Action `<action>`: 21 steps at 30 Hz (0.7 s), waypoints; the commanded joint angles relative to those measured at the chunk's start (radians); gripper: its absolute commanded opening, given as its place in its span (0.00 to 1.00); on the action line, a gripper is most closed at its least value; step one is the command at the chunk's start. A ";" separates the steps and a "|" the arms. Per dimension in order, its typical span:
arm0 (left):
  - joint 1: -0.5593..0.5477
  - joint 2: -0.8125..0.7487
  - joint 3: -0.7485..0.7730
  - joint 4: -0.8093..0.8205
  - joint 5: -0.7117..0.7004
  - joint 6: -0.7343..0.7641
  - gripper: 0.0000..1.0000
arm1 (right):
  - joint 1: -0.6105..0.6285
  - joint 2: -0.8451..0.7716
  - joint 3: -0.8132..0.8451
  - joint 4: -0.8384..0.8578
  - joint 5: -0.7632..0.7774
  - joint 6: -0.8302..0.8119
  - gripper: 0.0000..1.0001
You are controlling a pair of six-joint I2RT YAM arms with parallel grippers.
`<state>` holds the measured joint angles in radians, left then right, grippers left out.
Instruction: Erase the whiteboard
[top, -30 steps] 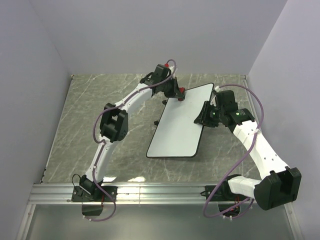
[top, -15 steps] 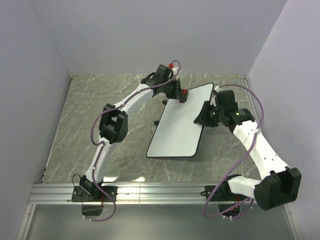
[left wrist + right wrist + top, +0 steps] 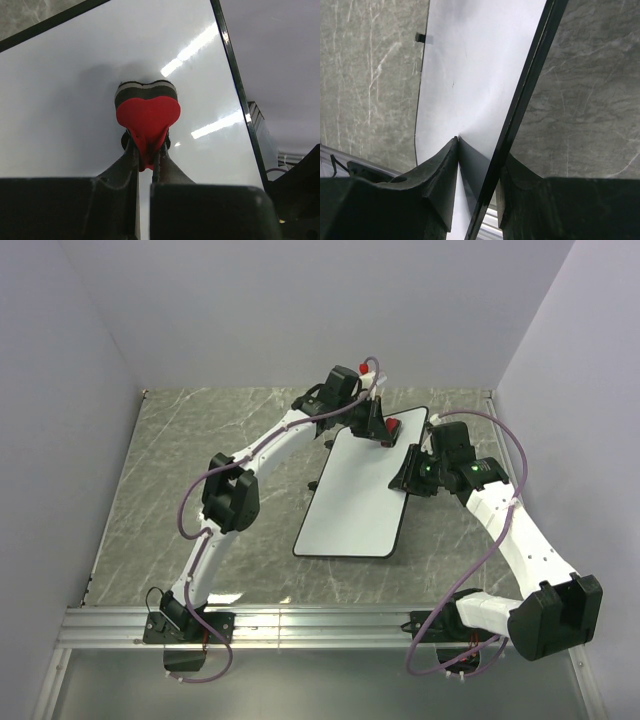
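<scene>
The whiteboard lies tilted in the middle of the table, white with a thin black frame; I see no red writing on it. My left gripper is shut on the small red eraser and presses it on the board's far right corner. In the left wrist view the eraser sits felt-side down on the board, pinched between my fingers. My right gripper is shut on the board's right edge. In the right wrist view one finger lies on the white face and the other is under the frame.
The grey marble tabletop surrounds the board. Lilac walls close in the left, back and right sides. An aluminium rail runs along the near edge by the arm bases. A small black foot sticks out at the board's left edge.
My left gripper has slid the eraser rightward along the board's far edge, from the far left corner toward the far right corner. The right gripper and the board have stayed still.
</scene>
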<state>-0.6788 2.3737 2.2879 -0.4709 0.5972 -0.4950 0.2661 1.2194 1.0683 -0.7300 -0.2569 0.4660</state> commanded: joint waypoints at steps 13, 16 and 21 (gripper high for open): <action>0.068 -0.016 -0.090 -0.216 -0.319 -0.048 0.00 | 0.076 0.074 -0.025 -0.019 -0.074 -0.144 0.00; 0.119 -0.107 -0.148 -0.212 -0.404 -0.047 0.00 | 0.078 0.080 -0.001 -0.011 -0.064 -0.141 0.00; 0.200 -0.319 -0.313 -0.147 -0.581 -0.062 0.00 | 0.073 0.120 0.119 -0.023 -0.051 -0.124 0.00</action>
<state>-0.5060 2.2406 2.0129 -0.6258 0.1780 -0.5426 0.2939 1.2861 1.1381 -0.7181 -0.2714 0.4286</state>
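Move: The left gripper holds the eraser on the upper right of the tilted whiteboard. The board's far left corner is about 11 cm to its left, 6 cm ahead and 7 cm lower; the left edge's far clip is 14 cm left, 3 cm ahead and 8 cm down. The far right corner lies roughly 7 cm right and 5 cm ahead. From the right gripper, holding the board's right edge, the far left corner is some 18 cm ahead, 15 cm left and 7 cm down. Sweep the left gripper some 15 cm left, down the board's slope and slightly forward, starting slowly and then speeding up, so the eraser wipes across to the left edge beside the far clip. Turn the wrist counter-clockwise about 30 degrees on the way, its left side rising, and keep the eraser pinched. Keep the right gripper on the right edge, easing it a little forward and left late in the stroke. ##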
